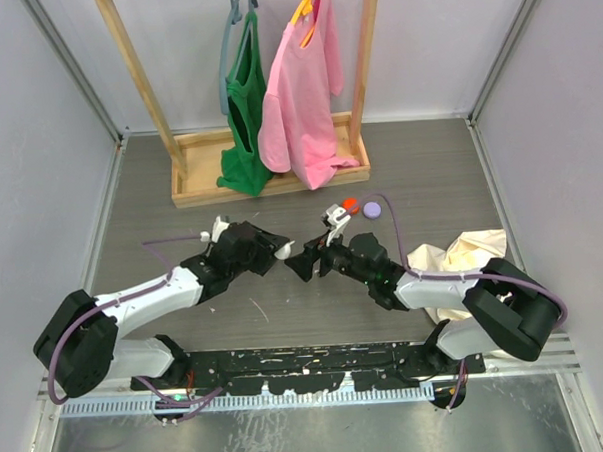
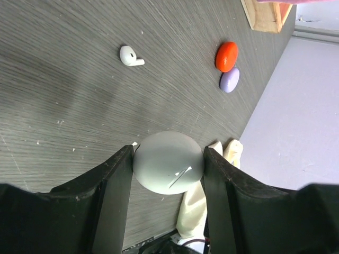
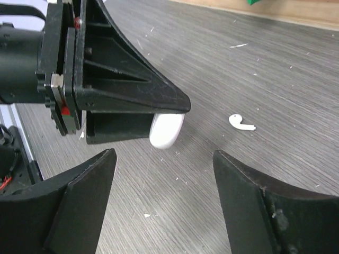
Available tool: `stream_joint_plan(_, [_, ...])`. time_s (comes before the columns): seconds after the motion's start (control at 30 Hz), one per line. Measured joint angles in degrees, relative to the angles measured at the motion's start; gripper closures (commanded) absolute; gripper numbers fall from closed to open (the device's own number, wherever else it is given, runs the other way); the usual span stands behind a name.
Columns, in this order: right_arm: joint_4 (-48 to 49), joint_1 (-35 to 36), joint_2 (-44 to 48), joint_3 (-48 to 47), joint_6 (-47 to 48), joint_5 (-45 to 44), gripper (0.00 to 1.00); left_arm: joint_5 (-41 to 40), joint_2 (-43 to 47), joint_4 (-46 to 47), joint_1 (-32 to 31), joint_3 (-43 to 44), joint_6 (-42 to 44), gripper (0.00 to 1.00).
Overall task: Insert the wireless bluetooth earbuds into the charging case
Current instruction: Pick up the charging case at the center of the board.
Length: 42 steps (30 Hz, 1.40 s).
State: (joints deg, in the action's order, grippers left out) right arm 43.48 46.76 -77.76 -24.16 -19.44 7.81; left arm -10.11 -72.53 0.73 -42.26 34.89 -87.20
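Observation:
My left gripper (image 2: 168, 153) is shut on the charging case (image 2: 168, 162), a rounded pale shell pressed between both fingers and held well above the table. From the right wrist view the case (image 3: 167, 129) pokes out past the left gripper's black finger (image 3: 132, 90). My right gripper (image 3: 165, 164) faces it, open, its jaws wide apart with only bare table between them. One small pale earbud (image 3: 241, 123) lies on the table to the right of the case, apart from both grippers; the same earbud (image 2: 130, 56) lies beyond the case in the left wrist view. Seen from above, the two grippers (image 1: 275, 249) (image 1: 301, 263) meet tip to tip mid-table.
A red disc (image 1: 350, 204) and a lavender disc (image 1: 371, 210) lie side by side behind the right gripper. A crumpled cream cloth (image 1: 463, 254) sits at the right. A wooden rack (image 1: 269, 167) with green and pink garments stands at the back.

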Motion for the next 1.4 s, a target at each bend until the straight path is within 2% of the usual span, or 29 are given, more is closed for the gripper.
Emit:
stream_joint_plan(0.07, [1.66,0.39,0.0,0.52,-0.33,-1.46,0.31,-0.28,0.0,0.61,-0.55,-0.11,-0.94,0.57])
stream_joint_plan(0.33, [8.9,1.05,-2.95,0.76,-2.29,-4.17,0.36,-1.14,0.0,3.02,-1.88,-0.59,-3.56,0.56])
stream_joint_plan(0.7, [13.92,1.31,-7.34,1.6,-4.61,-5.49,0.47,-1.27,0.0,6.54,-2.64,-1.73,-5.22,0.56])
stream_joint_plan(0.87, [15.85,1.31,-7.96,1.66,-5.03,-6.23,0.56,-1.25,0.0,8.31,-3.15,-2.29,-5.49,0.55])
stream_joint_plan(0.97, [16.57,1.31,-8.15,1.68,-5.14,-6.27,0.67,-1.25,0.0,9.29,-3.23,-2.82,-5.66,0.5])
stream_joint_plan(1.1, [16.44,1.36,-8.15,1.68,-5.29,-6.03,0.78,-1.22,-0.7,11.96,-3.23,-3.72,-5.88,0.28])
stream_joint_plan(1.27, [14.93,1.4,-8.11,1.68,-4.59,-4.61,0.81,-1.11,-1.92,14.91,-3.34,-5.33,-4.85,0.14])
stream_joint_plan(1.4, [10.71,0.94,-6.71,1.68,-3.3,-2.6,0.82,-1.03,-1.92,16.55,-3.39,-5.62,0.04,0.06])
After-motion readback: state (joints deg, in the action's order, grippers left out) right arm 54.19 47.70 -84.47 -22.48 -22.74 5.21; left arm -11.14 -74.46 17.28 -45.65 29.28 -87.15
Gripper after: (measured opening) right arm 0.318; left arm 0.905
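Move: The case, still gripped in the left fingertips, lies about 2 cm ahead of the right hand, 4 cm to its left and 1 cm lower. From the left hand, the right gripper's waiting jaws are some 5 cm to the right, 1 cm back and 1 cm up. Counted from the right hand, the loose earbud lies on the table roughly 8 cm ahead, 3 cm left and 12 cm below, and the orange cap about 18 cm ahead, 14 cm right, at table height too. The right fingers close from nearly wide open and pinch the case from its right side, after that hand eases about 1.5 cm forward and 1 cm left to it. The left hand brings the case some 2.5 cm right and a little up into those jaws, then opens wide and lets go. The right keeps its grip and draws about 1 cm back and 1.5 cm down. ##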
